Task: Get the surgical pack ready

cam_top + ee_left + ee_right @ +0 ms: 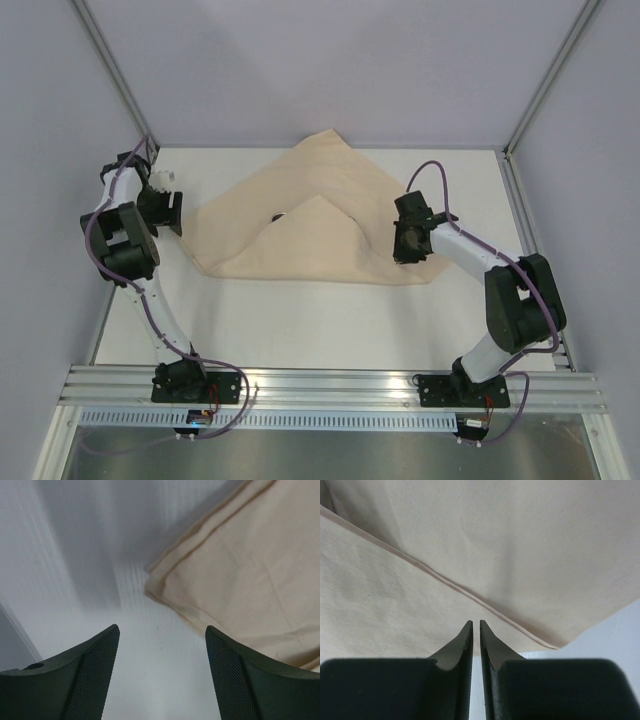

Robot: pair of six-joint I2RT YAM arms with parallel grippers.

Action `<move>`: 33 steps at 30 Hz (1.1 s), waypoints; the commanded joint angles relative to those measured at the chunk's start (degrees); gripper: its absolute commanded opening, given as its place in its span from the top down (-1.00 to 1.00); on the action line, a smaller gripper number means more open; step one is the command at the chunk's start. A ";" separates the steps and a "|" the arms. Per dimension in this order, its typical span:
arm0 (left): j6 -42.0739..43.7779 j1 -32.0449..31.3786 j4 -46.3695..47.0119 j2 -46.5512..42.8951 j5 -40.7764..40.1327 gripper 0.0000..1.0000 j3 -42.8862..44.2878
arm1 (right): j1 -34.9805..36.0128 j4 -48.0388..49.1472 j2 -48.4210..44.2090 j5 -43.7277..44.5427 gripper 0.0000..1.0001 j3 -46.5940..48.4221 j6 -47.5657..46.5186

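Observation:
The tan cloth sheet (300, 235) lies folded over itself at the middle back of the white table, with flaps meeting near a small dark gap (278, 216). The tray, clamps, tweezers, packets and gauze are hidden or out of view. My left gripper (168, 210) is open and empty just left of the cloth's left corner (165, 587); it shows in the left wrist view (162, 627) over bare table. My right gripper (408, 240) is shut at the cloth's near right edge; in the right wrist view (476, 622) its tips lie at the hem (470, 592) with nothing seen between them.
The white table (300, 320) is walled by grey panels with metal posts (115, 80) at the back corners. An aluminium rail (330, 385) carrying both arm bases runs along the near edge.

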 commanded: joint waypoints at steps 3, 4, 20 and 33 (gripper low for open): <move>-1.27 1.15 -4.03 6.90 4.03 -0.58 8.61 | -0.08 -1.75 -0.73 2.08 0.77 2.96 -0.63; -1.53 1.06 -4.12 7.44 5.28 -0.57 8.88 | -0.16 -1.93 -0.56 2.25 0.77 3.05 -0.54; -3.20 0.98 -1.49 12.02 10.30 0.66 9.50 | -0.16 -2.63 1.12 3.22 0.78 5.16 -1.33; -1.71 -4.38 0.71 -5.37 12.58 1.00 1.07 | 0.01 -0.97 -0.11 1.38 0.78 6.65 -1.77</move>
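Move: The far-left corner of the beige wrap lies about 2 cm ahead of the left hand's open fingers, 2 cm to their right and some 4 cm below. The wrap's near-left bend is roughly 13 cm back and 9 cm right of that hand; the dark bit of tray peeping out of the wrap is some 31 cm right and 6 cm ahead. From the right hand the corner is about 67 cm left, 11 cm ahead and 3 cm down. The wrap's far-left corner is pinched by the left hand: it sinks nearly 4 cm onto the cloth while easing forward and then a little right, tilting some 10 degrees so the fingertips swing right, and its wide-open fingers shut on the edge. Keeping the pinch, it then starts upward and farther right by about 2 cm. ##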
